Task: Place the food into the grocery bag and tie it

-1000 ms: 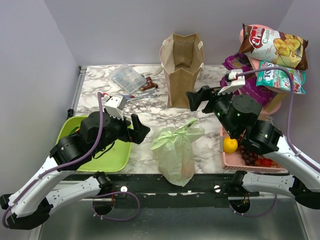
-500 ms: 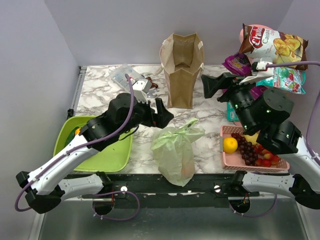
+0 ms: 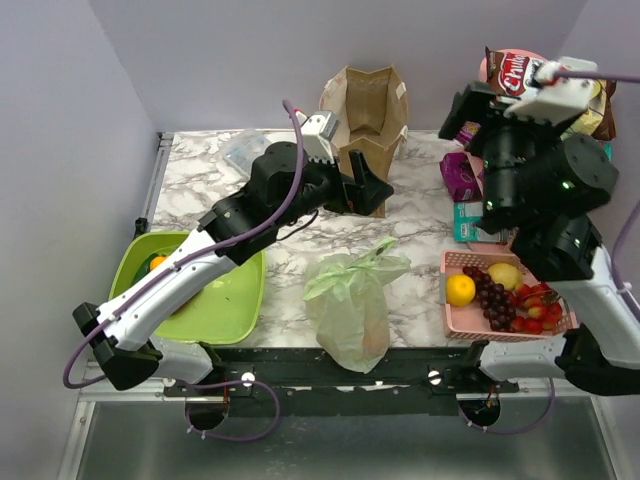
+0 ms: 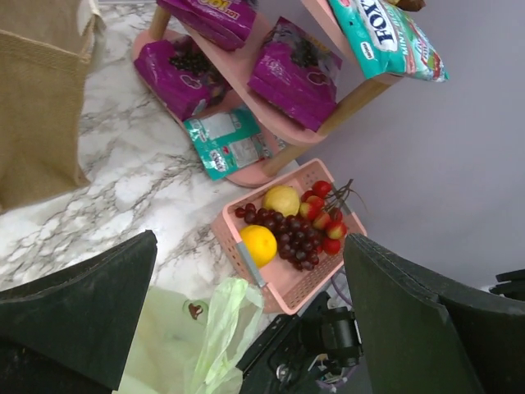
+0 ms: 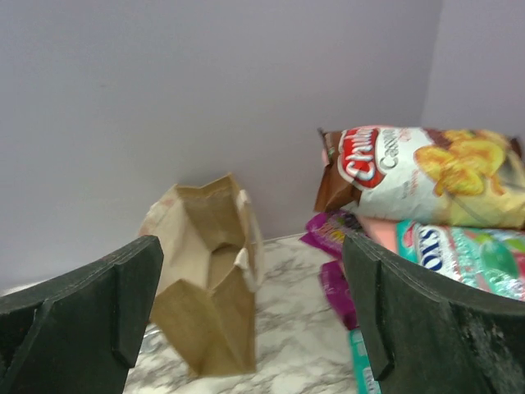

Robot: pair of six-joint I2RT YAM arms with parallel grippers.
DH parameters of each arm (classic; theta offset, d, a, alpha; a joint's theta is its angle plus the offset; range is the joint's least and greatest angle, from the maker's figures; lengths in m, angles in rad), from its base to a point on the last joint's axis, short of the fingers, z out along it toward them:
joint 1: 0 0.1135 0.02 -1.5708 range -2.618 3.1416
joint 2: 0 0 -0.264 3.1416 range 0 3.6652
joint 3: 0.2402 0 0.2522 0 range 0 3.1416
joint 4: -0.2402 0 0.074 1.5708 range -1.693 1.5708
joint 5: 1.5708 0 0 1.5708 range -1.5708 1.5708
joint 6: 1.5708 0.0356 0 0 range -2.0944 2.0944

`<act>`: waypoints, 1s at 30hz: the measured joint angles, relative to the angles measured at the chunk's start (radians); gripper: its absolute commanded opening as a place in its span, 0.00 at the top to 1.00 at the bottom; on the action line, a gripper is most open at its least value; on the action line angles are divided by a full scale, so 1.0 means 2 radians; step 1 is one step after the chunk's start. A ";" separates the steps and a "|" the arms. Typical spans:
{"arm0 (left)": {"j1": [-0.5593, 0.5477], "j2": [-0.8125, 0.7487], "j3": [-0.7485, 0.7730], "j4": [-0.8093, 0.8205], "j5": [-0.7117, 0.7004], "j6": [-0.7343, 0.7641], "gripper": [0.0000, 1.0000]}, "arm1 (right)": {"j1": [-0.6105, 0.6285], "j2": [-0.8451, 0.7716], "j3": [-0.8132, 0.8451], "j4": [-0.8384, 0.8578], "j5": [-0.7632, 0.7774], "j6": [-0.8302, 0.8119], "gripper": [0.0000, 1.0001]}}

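The pale green grocery bag [image 3: 350,305] stands at the table's near edge, bulging, its handles bunched up at the top; its contents are hidden. It also shows low in the left wrist view [image 4: 184,336]. My left gripper [image 3: 372,190] is open and empty, raised beyond the bag in front of the brown paper bag [image 3: 365,130]. My right gripper [image 3: 468,108] is open and empty, high up by the snack shelf. A round orange fruit [image 3: 460,290] lies in the pink basket [image 3: 455,322]. A small orange piece [image 3: 157,262] lies on the green tray [image 3: 225,305], partly hidden by my left arm.
The pink basket [image 4: 303,291] also holds a yellow fruit, grapes and strawberries. A pink shelf at the right carries a chips bag [image 5: 426,172] and purple packets [image 4: 299,70]. The paper bag [image 5: 209,279] stands open at the back. A clear plastic box [image 3: 245,150] lies back left.
Both arms have lifted away from the green bag and moved toward the back: the left swung up and right to the paper bag, the right rose to the shelf. The bag has not moved.
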 measured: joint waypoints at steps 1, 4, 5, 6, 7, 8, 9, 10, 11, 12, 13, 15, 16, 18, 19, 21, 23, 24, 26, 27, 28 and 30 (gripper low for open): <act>0.000 0.006 0.006 0.001 0.005 -0.002 0.01 | 0.000 0.022 0.023 0.002 0.012 -0.018 0.00; 0.000 0.016 0.005 0.003 0.019 -0.010 0.02 | -0.001 0.083 0.083 0.007 0.038 -0.063 0.00; 0.000 0.016 0.002 0.003 0.021 -0.011 0.02 | -0.001 0.101 0.096 0.007 0.041 -0.076 0.00; 0.000 0.014 -0.005 0.003 0.023 -0.013 0.02 | -0.001 0.117 0.104 0.008 0.043 -0.089 0.00; 0.000 0.011 -0.013 0.004 0.025 -0.014 0.01 | -0.002 0.130 0.108 0.007 0.044 -0.100 0.00; 0.000 0.004 -0.027 0.006 0.026 -0.015 0.01 | -0.005 0.144 0.111 0.002 0.044 -0.109 0.00; 0.000 -0.001 -0.036 0.005 0.027 -0.016 0.01 | -0.008 0.157 0.113 -0.006 0.043 -0.115 0.00; 0.000 -0.011 -0.052 0.003 0.027 -0.017 0.01 | -0.011 0.168 0.115 -0.016 0.040 -0.117 0.00; 0.000 -0.020 -0.064 0.003 0.027 -0.016 0.01 | -0.015 0.179 0.117 -0.028 0.035 -0.117 0.00; 0.000 -0.026 -0.073 0.002 0.026 -0.016 0.02 | -0.022 0.189 0.118 -0.039 0.027 -0.116 0.00; 0.000 -0.037 -0.084 -0.001 0.026 -0.015 0.02 | -0.029 0.198 0.121 -0.057 0.015 -0.110 0.00; 0.000 -0.058 -0.102 -0.001 0.024 -0.012 0.02 | -0.048 0.218 0.140 -0.099 -0.020 -0.085 0.00; 0.000 -0.067 -0.108 -0.002 0.022 -0.011 0.02 | -0.058 0.228 0.153 -0.118 -0.044 -0.068 0.00; 0.000 -0.080 -0.114 -0.002 0.019 -0.009 0.01 | -0.078 0.246 0.182 -0.156 -0.093 -0.030 0.00; 0.000 -0.086 -0.117 -0.001 0.019 -0.008 0.02 | -0.087 0.255 0.198 -0.172 -0.120 -0.012 0.00; 0.000 -0.096 -0.120 -0.002 0.017 -0.006 0.01 | -0.101 0.273 0.231 -0.198 -0.159 0.024 0.00; 0.000 -0.102 -0.122 -0.002 0.017 -0.004 0.01 | -0.111 0.289 0.257 -0.214 -0.181 0.051 0.00; 0.000 -0.105 -0.125 -0.002 0.017 -0.003 0.02 | -0.120 0.294 0.265 -0.220 -0.189 0.065 0.00; 0.000 -0.113 -0.134 -0.002 0.016 -0.001 0.01 | -0.142 0.304 0.277 -0.239 -0.228 0.101 0.00; 0.000 -0.117 -0.139 -0.003 0.016 -0.001 0.02 | -0.162 0.308 0.282 -0.250 -0.257 0.123 0.00; 0.000 -0.122 -0.146 -0.003 0.016 0.000 0.01 | -0.193 0.314 0.289 -0.264 -0.287 0.148 0.00; 0.000 -0.129 -0.156 -0.004 0.016 0.001 0.02 | -0.245 0.323 0.296 -0.284 -0.304 0.180 0.00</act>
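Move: From the right hand, the chips bag lies about 19 cm ahead, 18 cm right and 22 cm below; the teal candy pouch is some 8 cm nearer than the chips and 4 cm farther right. The paper bag stands 20 cm ahead, 14 cm left and 42 cm below. From the left hand, the tied grocery bag is about 13 cm back, 2 cm left, 29 cm below, and the fruit basket 5 cm back, 32 cm right, 38 cm down. Send the open right gripper about 19 cm forward and 11 cm down towards the food shelf and paper bag, veering left first, then cutting back right over the last stretch, with the fingers tipped down some 20 degrees. Meanwhile ease the left gripper, still wide open, down, left and back by about 5 cm each, closer to the tied bag. ##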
